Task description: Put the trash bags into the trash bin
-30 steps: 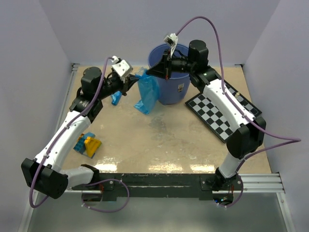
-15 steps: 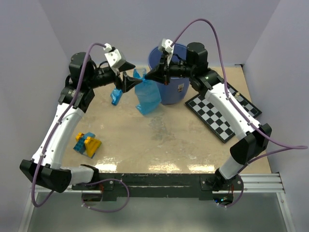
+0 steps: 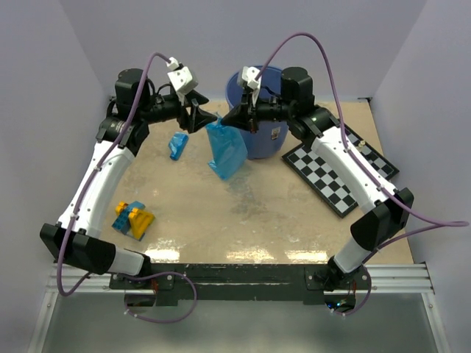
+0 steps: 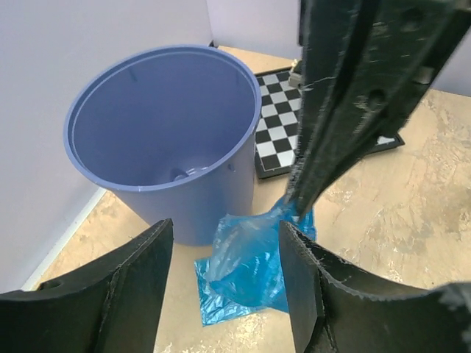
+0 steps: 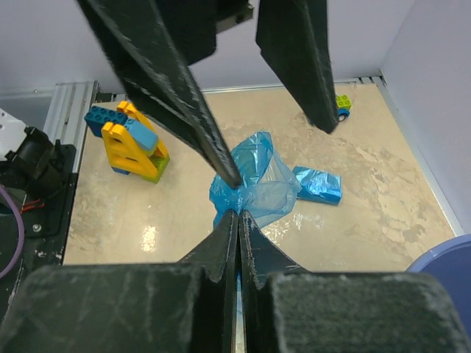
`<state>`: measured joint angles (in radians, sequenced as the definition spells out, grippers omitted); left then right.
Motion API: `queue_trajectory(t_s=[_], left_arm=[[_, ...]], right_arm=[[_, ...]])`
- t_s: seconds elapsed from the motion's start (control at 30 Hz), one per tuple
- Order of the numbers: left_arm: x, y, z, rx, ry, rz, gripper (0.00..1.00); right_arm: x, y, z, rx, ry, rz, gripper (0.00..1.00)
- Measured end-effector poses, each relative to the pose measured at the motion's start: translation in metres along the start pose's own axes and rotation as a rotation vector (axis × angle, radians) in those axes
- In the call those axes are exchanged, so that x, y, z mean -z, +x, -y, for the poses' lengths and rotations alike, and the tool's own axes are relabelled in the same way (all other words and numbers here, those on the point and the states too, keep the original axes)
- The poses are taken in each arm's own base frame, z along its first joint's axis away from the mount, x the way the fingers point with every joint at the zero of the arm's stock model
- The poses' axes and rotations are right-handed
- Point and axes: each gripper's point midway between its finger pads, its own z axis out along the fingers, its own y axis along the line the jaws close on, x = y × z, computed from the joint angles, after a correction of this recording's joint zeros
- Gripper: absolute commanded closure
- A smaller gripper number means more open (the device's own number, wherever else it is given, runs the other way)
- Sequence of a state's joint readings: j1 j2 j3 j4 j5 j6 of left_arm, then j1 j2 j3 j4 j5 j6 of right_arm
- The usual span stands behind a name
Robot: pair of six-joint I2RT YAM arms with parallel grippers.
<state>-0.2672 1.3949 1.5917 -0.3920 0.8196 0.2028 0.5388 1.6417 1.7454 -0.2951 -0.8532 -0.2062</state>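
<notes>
A thin blue trash bag (image 3: 225, 151) hangs beside the trash bin (image 3: 274, 136), pinched at its top by my right gripper (image 3: 229, 123), which is shut on it. In the right wrist view the shut tips (image 5: 238, 213) bite the gathered film of the bag (image 5: 257, 180). My left gripper (image 3: 206, 118) stands open just left of the bag top, touching nothing. From the left wrist the bag (image 4: 250, 261) shows below, between the spread jaws of that gripper (image 4: 224, 294), next to the bin (image 4: 162, 140). A second, folded trash bag (image 3: 177, 145) lies on the table to the left.
A chessboard (image 3: 342, 173) lies right of the bin. Yellow and blue toy blocks (image 3: 134, 219) sit at the near left. A small green block (image 5: 342, 107) rests by the left wall. Walls close in the table on three sides.
My left gripper has opened, let go of the bag and risen a little. The bag now hangs from the right gripper alone, at about the same height.
</notes>
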Motion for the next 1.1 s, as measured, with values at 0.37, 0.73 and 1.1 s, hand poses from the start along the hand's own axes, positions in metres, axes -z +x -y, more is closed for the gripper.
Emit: queue_trajectory(t_s=[0.37,0.73,1.1], left_arm=[[-0.014,0.035,-0.007,0.05,0.039,-0.075,0.46],[-0.019,0.054,0.01,0.108,0.159,-0.113,0.97],[-0.022,0.058,0.001,0.126,0.085,-0.091,1.0]], right_arm=[[0.001,0.0,-0.01,0.05,-0.021,-0.015,1.0],[0.007,-0.005,-0.011,0.092,-0.004,-0.014,1.0],[0.011,0.002,-0.007,0.02,0.053,-0.047,0.37]])
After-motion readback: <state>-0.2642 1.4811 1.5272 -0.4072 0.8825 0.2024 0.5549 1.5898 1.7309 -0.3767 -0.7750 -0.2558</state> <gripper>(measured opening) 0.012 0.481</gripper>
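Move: The left hand's open fingers are just above the trash bag's loose top, about 4 cm to the right and 5 cm down. The right fingers still pinch that top. From the right hand the trash bin stands some 16 cm ahead and 13 cm right, its middle roughly 22 cm lower; a folded blue bag lies about 12 cm ahead and 13 cm left of the left hand, down on the table. The left hand sinks about 6 cm and shuts on the bag's top, then the right fingers part halfway. ##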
